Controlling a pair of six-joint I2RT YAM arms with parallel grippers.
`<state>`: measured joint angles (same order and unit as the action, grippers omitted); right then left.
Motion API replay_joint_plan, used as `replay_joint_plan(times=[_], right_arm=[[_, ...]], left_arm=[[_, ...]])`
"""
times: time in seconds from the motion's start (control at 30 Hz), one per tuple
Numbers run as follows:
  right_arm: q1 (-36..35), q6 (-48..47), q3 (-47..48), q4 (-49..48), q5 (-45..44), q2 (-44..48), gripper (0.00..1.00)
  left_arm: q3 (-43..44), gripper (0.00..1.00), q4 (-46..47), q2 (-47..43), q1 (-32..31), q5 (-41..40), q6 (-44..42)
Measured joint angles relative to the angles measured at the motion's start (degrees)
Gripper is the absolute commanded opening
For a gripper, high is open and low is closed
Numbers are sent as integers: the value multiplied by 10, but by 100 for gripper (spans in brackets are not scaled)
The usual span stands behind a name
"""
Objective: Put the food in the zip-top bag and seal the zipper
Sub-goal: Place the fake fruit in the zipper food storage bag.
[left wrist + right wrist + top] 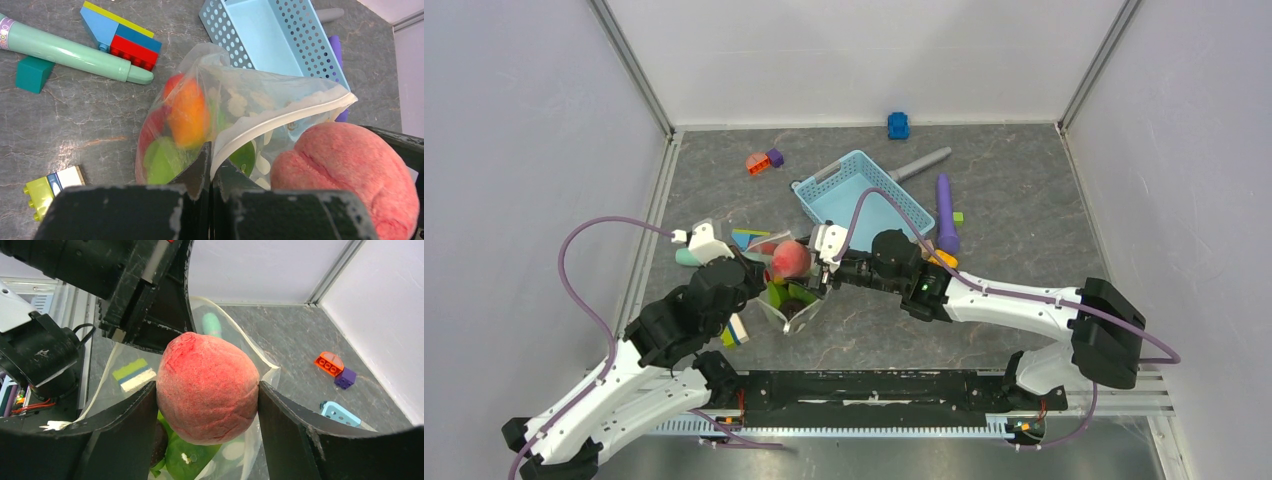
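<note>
The zip-top bag (pixel 240 100) stands open at mid-table, its dotted wall bulging with food: an orange piece (pixel 187 115), a green one (pixel 160 160) and a red one (pixel 172 82). My left gripper (pixel 211 165) is shut on the bag's mouth edge, pinching the zipper (pixel 280 120) strip and holding it up. My right gripper (pixel 207 405) is opening around a pink toy peach (pixel 207 370), which hangs right over the bag's mouth (pixel 791 259). Below the peach, inside the bag, lie a green piece (pixel 192 455) and a dark brown one (pixel 159 440).
A light-blue mesh basket (pixel 854 195) lies just behind the bag, with a purple stick (pixel 945 212) and a grey pen (pixel 921 163) to its right. Blocks (pixel 764 160) and a blue toy (pixel 898 125) sit further back. A mint marker (pixel 75 52) and bricks (pixel 125 37) lie left of the bag.
</note>
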<state>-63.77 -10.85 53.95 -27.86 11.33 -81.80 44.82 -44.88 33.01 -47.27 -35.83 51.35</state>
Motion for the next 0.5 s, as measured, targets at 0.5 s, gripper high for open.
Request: replay_joint_plan(times=[0.5], right_arm=[[0,-6,7,43,-28,-1,98]], left_arm=[[0,3,0,-1,0,0,0]])
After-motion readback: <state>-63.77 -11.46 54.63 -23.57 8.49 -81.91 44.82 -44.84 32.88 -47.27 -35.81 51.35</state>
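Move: The bag the right hand is bringing the peach to gapes almost directly under it, its middle roughly 11 cm below, 2 cm to the left and perhaps 1 cm back. From the same hand, the blue basket stands about 21 cm ahead and 12 cm to the right, and the green-and-white block about 6 cm back and 14 cm left, both some 22 cm lower. From the left hand, the bag's middle is about 4 cm to the right, 2 cm back and 6 cm below. The right hand's fingers let go of the peach over the bag's open mouth, spreading from partly open to fully open, while the hand eases down about 1.5 cm and drifts 1 cm or so forward with hardly any turn. The left hand stays put, still pinching the bag's rim to hold the mouth open. ##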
